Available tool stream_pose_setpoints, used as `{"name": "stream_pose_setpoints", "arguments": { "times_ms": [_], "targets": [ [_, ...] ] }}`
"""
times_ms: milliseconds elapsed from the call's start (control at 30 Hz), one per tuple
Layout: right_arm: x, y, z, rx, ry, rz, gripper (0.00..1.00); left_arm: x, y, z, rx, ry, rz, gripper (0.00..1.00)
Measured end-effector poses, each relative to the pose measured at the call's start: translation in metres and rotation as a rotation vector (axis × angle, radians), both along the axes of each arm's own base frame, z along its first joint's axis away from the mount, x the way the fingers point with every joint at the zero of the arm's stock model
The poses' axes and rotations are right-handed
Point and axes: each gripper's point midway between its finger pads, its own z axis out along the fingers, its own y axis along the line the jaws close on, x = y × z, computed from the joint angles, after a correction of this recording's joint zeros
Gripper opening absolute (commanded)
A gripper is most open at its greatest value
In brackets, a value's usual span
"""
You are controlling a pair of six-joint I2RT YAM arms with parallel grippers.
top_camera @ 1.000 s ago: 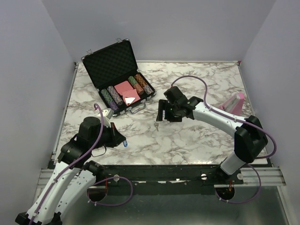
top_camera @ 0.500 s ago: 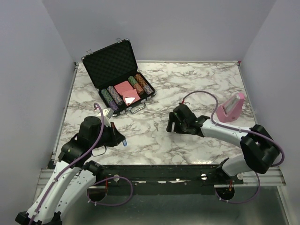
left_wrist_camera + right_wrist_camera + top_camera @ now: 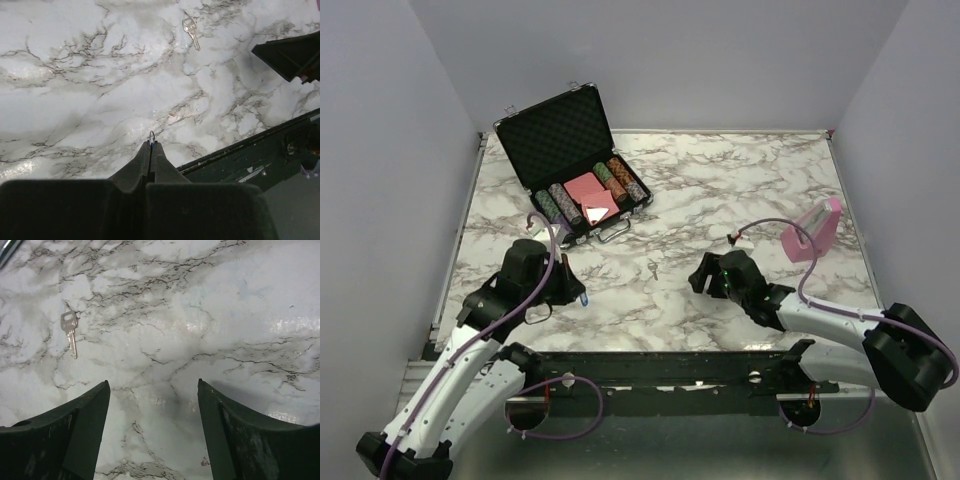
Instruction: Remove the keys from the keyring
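Observation:
One small silvery key (image 3: 653,268) lies flat and alone on the marble table (image 3: 760,170); it also shows as the key (image 3: 190,31) in the left wrist view and the key (image 3: 70,330) in the right wrist view. My left gripper (image 3: 580,295) is shut on the keyring (image 3: 152,135). A thin metal loop and a bit of blue poke out past its fingertips (image 3: 156,150). My right gripper (image 3: 154,382) is open and empty, low over the table, with the loose key ahead and to its left. No other keys show.
An open black case (image 3: 560,135) with rows of poker chips and cards stands at the back left. A pink object (image 3: 810,230) sits at the right. The table's front edge and a dark rail (image 3: 240,160) run on the near side of my left fingertips.
The right arm has drawn back from the middle of the table toward the near edge, leaving the key lying there. The left gripper has shifted slightly forward with the keyring.

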Motion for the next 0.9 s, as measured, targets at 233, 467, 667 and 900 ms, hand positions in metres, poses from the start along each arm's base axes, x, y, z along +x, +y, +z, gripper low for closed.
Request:
{"name": "stream_pose_setpoints", "arguments": {
  "times_ms": [233, 467, 667, 900],
  "targets": [
    [0.003, 0.002, 0.013, 0.059, -0.077, 0.007, 0.86, 0.027, 0.002, -0.017, 0.109, 0.04, 0.021, 0.84],
    [0.003, 0.003, 0.004, 0.04, -0.062, 0.012, 0.94, 0.053, -0.007, 0.002, 0.12, -0.015, 0.015, 0.99],
    [0.004, 0.003, 0.005, 0.042, -0.065, 0.014, 1.0, 0.059, -0.013, 0.037, 0.068, -0.114, -0.003, 0.99],
    [0.005, 0.005, 0.008, 0.052, -0.076, 0.017, 1.0, 0.044, -0.002, 0.067, 0.016, -0.242, 0.017, 0.99]
  ]
}}
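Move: Some 10 cm ahead of the left hand, 6 cm to its left and 18 cm below is the bare patch of table where the held keyring, with its blue tag, will land. The loose key lies on the table about 16 cm ahead of the left hand and 17 cm to its right; the chip case is some 37 cm straight ahead. From the right hand the landing patch is about 36 cm left and 3 cm ahead. Swinging forward about 4 cm with a slight dip, the left hand opens its fingers wide and lets go of the keyring while still high above the table. It carries on forward 2 cm more, then lifts away by some 8 cm, easing back a little as the fingers tip up about 15 degrees. The right hand hovers almost in place, well short of the loose key, opening its fingers the last bit. ##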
